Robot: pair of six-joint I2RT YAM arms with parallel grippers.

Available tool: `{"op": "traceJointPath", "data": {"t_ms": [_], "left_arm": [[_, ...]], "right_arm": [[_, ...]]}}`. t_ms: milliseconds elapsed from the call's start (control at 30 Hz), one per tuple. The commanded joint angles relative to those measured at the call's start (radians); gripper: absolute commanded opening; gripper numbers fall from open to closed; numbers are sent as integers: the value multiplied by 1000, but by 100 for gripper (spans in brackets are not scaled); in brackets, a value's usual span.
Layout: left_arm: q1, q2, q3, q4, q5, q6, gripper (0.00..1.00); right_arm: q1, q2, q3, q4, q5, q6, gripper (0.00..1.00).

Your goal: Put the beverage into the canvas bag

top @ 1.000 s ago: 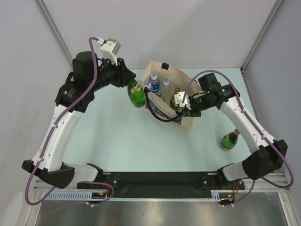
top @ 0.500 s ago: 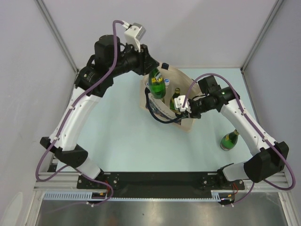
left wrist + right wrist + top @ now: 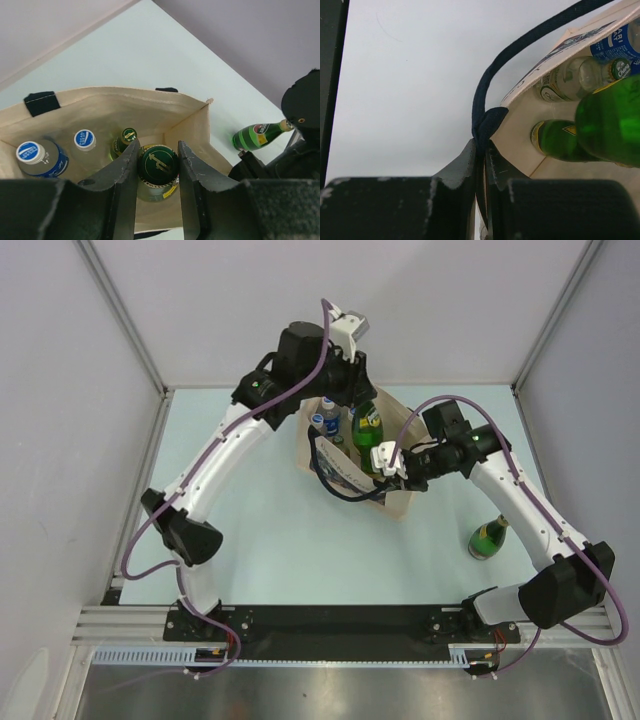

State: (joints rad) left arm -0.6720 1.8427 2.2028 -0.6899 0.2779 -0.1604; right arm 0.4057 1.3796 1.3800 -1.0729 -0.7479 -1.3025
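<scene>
My left gripper (image 3: 158,167) is shut on the capped neck of a green glass beverage bottle (image 3: 157,174), hanging it over the open mouth of the beige canvas bag (image 3: 398,502). In the top view this bottle (image 3: 366,426) is above the bag, under the left gripper (image 3: 352,380). Inside the bag stand three blue-capped water bottles (image 3: 39,157) and a green bottle with a gold cap (image 3: 125,140). My right gripper (image 3: 481,147) is shut on the bag's dark navy handle (image 3: 492,80), holding the bag's near side; it shows in the top view as the right gripper (image 3: 392,462).
Another green bottle (image 3: 489,537) stands on the pale table (image 3: 250,530) to the right of the bag, near the right arm. It also shows in the left wrist view as a green bottle (image 3: 257,135). Grey walls close in the back and sides.
The left arm has swung right and forward, carrying the green bottle from left of the bag to above its opening. The right gripper has kept its hold on the handle.
</scene>
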Motion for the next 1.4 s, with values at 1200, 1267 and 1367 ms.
{"op": "traceJointPath", "data": {"t_ms": [1200,1267,1367], "left_arm": [[-70,-11,-563,466,-14,243,0],[-70,-11,-597,489,-28,243,0],[-69,-11,-626,509,-48,239,1]], "right_arm": [[-111,16,252,-78,-251,183,0],[-113,18,246,-82,-249,181,0],[-116,13,231,-82,-251,183,0]]}}
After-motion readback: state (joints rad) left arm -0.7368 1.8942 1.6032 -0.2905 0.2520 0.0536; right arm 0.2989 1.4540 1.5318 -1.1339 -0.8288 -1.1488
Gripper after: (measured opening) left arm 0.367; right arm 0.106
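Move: The left hand holds the green bottle by its neck above the bag; the free spot at the bag's right end lies about 28 cm below, 3 cm to its right, level fore and aft. The standing green bottle is roughly 5 cm beyond that spot and 1 cm to its right, the glass bottle some 7 cm left of it and 1 cm farther out. From the right hand, gripping the strap, the spot is about 6 cm ahead, 3 cm left, 12 cm down. Still gripping its neck, left lowers the green bottle some 20 cm into the bag; right draws strap up, forward. ##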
